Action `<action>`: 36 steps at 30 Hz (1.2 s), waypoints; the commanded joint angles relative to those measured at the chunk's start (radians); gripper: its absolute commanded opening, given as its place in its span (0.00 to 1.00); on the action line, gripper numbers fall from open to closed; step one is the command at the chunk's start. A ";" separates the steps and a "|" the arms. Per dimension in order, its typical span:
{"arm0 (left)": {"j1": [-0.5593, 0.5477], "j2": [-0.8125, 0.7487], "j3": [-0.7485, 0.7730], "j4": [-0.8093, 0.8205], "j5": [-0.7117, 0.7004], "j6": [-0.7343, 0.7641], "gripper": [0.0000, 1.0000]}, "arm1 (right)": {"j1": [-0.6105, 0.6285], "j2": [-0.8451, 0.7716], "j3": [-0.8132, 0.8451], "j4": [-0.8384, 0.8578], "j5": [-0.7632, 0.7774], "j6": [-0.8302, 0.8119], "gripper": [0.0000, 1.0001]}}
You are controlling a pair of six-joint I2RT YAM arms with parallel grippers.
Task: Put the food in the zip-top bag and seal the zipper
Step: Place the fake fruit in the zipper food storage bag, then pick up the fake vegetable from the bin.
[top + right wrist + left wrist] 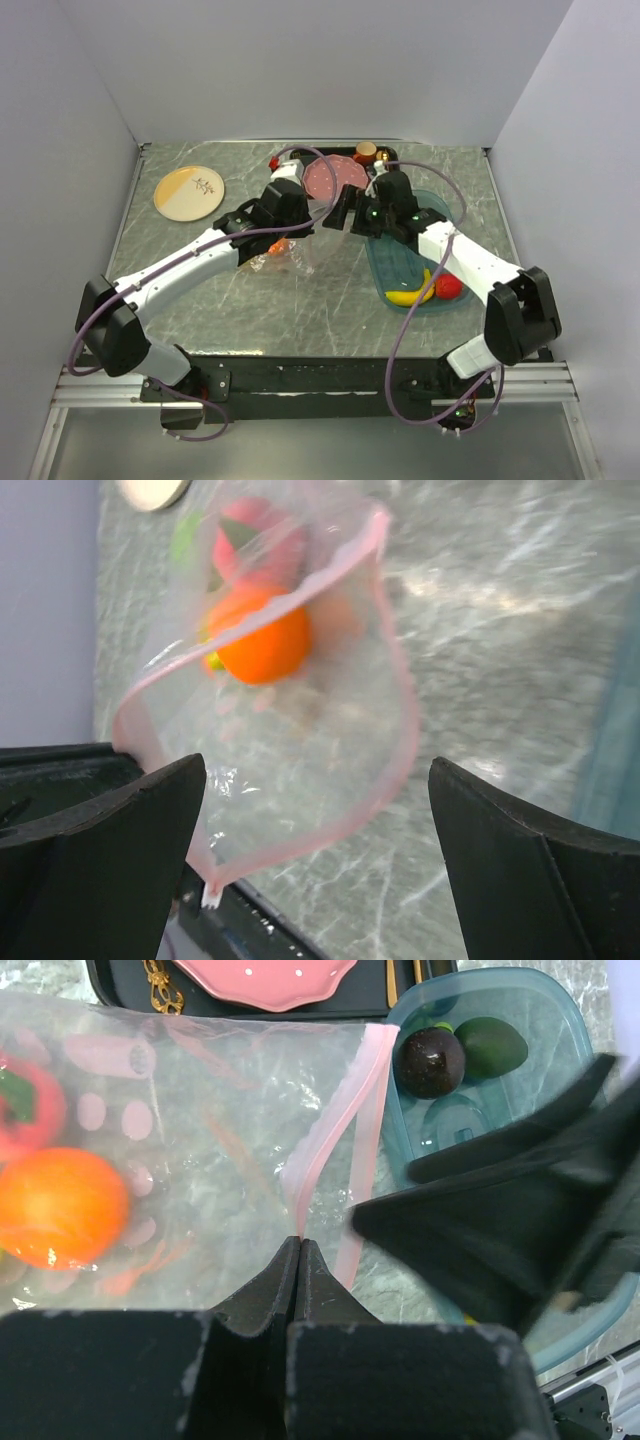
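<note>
The zip-top bag (200,1140) lies at the table's middle with its mouth gaping. Inside it sit an orange (60,1205) and a red piece of food (25,1110). My left gripper (300,1242) is shut on the pink zipper (365,1090) at the mouth edge. My right gripper (315,770) is open just in front of the mouth, nothing between its fingers (110,860). Through the mouth I see the orange (262,640), a red piece (255,545) and something green (185,540). From above, both grippers (300,215) (345,212) meet over the bag (285,255).
A translucent blue tray (395,265) on the right holds a banana (410,296), a red piece (448,287), a dark round fruit (430,1060) and a green one (490,1045). Behind stands a black tray with a pink plate (335,178). A cream plate (188,192) lies far left.
</note>
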 commanded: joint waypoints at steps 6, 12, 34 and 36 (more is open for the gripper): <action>-0.004 -0.032 -0.016 0.027 -0.001 -0.023 0.01 | -0.247 -0.224 -0.077 -0.097 0.219 -0.106 1.00; -0.003 -0.019 0.001 0.024 0.011 -0.021 0.01 | -0.304 -0.050 0.024 -0.220 0.362 -0.154 1.00; -0.004 0.002 0.018 0.004 -0.011 -0.004 0.01 | -0.429 0.327 0.283 -0.208 0.453 0.248 1.00; -0.003 0.007 0.026 -0.002 -0.010 -0.003 0.01 | -0.430 0.328 0.263 -0.200 0.455 0.251 1.00</action>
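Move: The avocado in the blue container is about 15 cm ahead of my open right hand, some 23 cm to its right and roughly 14 cm below. The dark purple fruit is 7 cm left of the avocado and about level with it. From my right hand, the zip-top bag's middle lies some 9 cm left, 3 cm ahead and 8 cm lower. From my left hand the avocado is about 16 cm ahead, 32 cm right and 18 cm below. I whip my open right hand away from the bag mouth, about 22 cm to my right, rising slightly at first, then sinking some 10 cm as it reaches nearly 14 cm forward over the container's far end. I swing the wrist clockwise by around 50 degrees and tip the fingers further down towards the avocado and the dark purple fruit, while my left fingers keep their pinch on the bag's zipper edge. ##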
